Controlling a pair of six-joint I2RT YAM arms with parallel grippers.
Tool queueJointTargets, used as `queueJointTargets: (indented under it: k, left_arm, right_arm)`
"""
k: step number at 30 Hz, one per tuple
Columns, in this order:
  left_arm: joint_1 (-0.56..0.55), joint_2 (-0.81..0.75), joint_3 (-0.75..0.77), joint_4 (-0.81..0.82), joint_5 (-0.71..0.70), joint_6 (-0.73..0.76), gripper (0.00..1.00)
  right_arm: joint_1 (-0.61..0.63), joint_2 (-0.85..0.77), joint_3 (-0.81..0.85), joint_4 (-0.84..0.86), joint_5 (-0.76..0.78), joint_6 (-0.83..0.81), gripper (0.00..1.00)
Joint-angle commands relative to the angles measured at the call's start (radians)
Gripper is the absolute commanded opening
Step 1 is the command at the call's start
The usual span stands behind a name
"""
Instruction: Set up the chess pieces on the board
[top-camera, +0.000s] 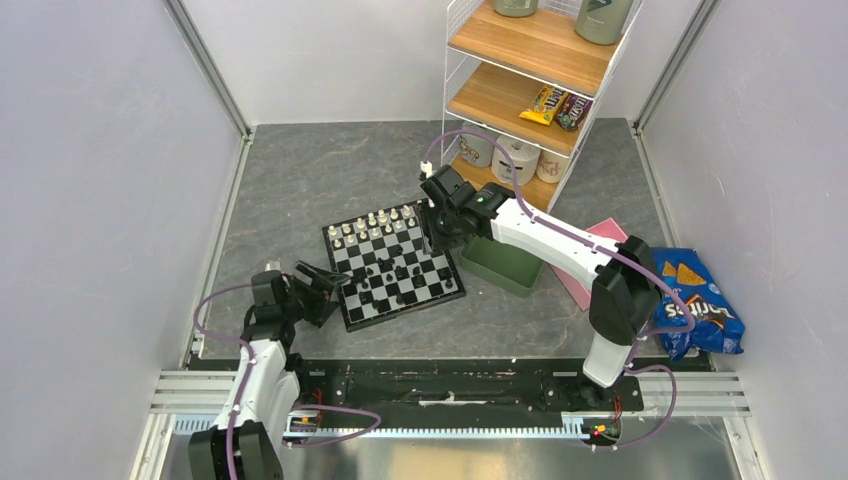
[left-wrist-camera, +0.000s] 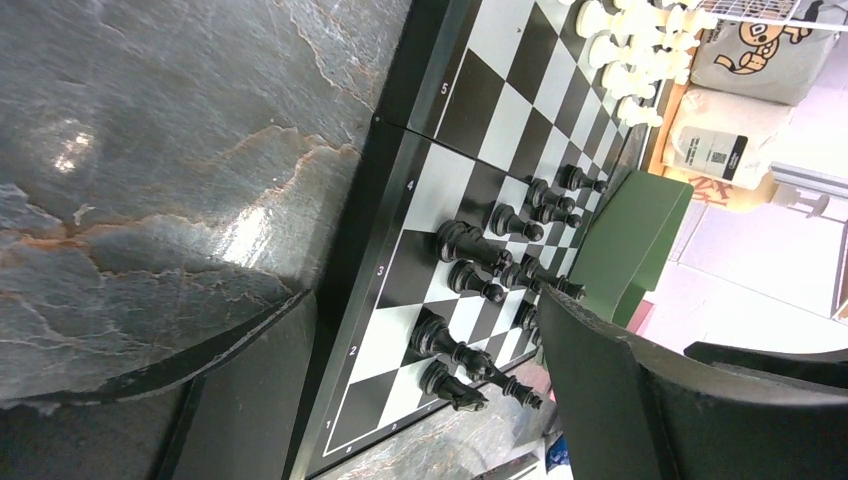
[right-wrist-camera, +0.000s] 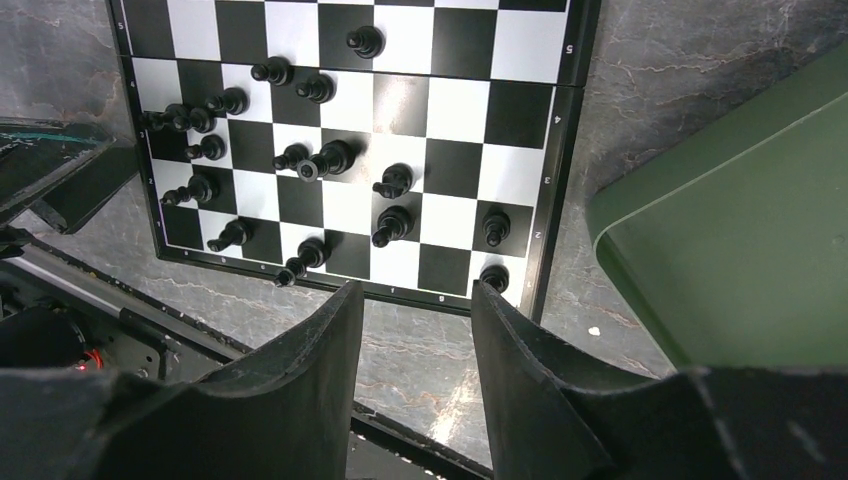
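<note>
The board (top-camera: 372, 305) lies slightly turned in the middle of the table. Cream-white chess pieces (top-camera: 375, 225) fill its two far rows. Black chess pieces (top-camera: 398, 272) stand scattered over the near half. My left gripper (top-camera: 335, 278) is open at the board's near-left corner, its fingers (left-wrist-camera: 620, 380) spread wide just short of the nearest black pieces (left-wrist-camera: 455, 350). High over the board's far-right edge, my right gripper (top-camera: 440, 225) is open, with only table showing between its fingertips (right-wrist-camera: 500, 340).
A green tray (top-camera: 510, 262) sits just right of the board, and a pink tray (top-camera: 590, 265) lies behind my right arm. At the far right are a wire-and-wood shelf rack (top-camera: 530, 70) with snacks and mugs, and a blue chip bag (top-camera: 695, 305).
</note>
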Motion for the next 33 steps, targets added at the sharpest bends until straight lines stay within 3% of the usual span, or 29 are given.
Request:
queueJointTargets:
  k: [1,14,22,27,33]
  left_arm:
    - [-0.018,0.000,0.048,-0.061,0.030,0.041,0.89]
    - [-0.018,0.058,0.522,-0.549,-0.121,0.233,0.91]
    - [-0.019,0.153,0.901,-0.855,-0.281,0.513,0.92]
    - [-0.018,0.184,0.911,-0.894,-0.330,0.637,0.93]
    - [-0.018,0.160,0.877,-0.898,-0.336,0.649,0.92]
  right_arm:
    - [-0.002,0.003,0.022,0.018,-0.023,0.016,0.52]
    - [0.013,0.080,0.060,0.006,-0.094,0.009,0.53]
    - [0.058,0.113,0.067,-0.004,-0.074,0.005,0.53]
    - [0.059,0.156,0.098,-0.010,-0.062,0.001,0.53]
    - [0.064,0.212,0.151,-0.030,-0.055,-0.013,0.56]
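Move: The right gripper is half open above the board's front half. The front black piece of a close pair stands about 4 cm left of it and 1 cm ahead, some 8 cm below; its partner stands 2 cm beyond it. A tall black piece lies about 9 cm left and 3 ahead, and the green bin 11 cm right and 5 ahead. From the left gripper, at the board's left edge, the board's middle lies 9 cm right and 7 ahead, and that front piece 14 cm right and 2 ahead. Raise the wide-open left gripper clear of the board's left edge, about 18 cm up, then let it sink slightly; carry it some 6 cm left, away from the board, rolling its left side up about 30 degrees. Meanwhile lower the half-open right gripper about 5 cm towards the pair of black pieces, going left and a little back, without closing. ##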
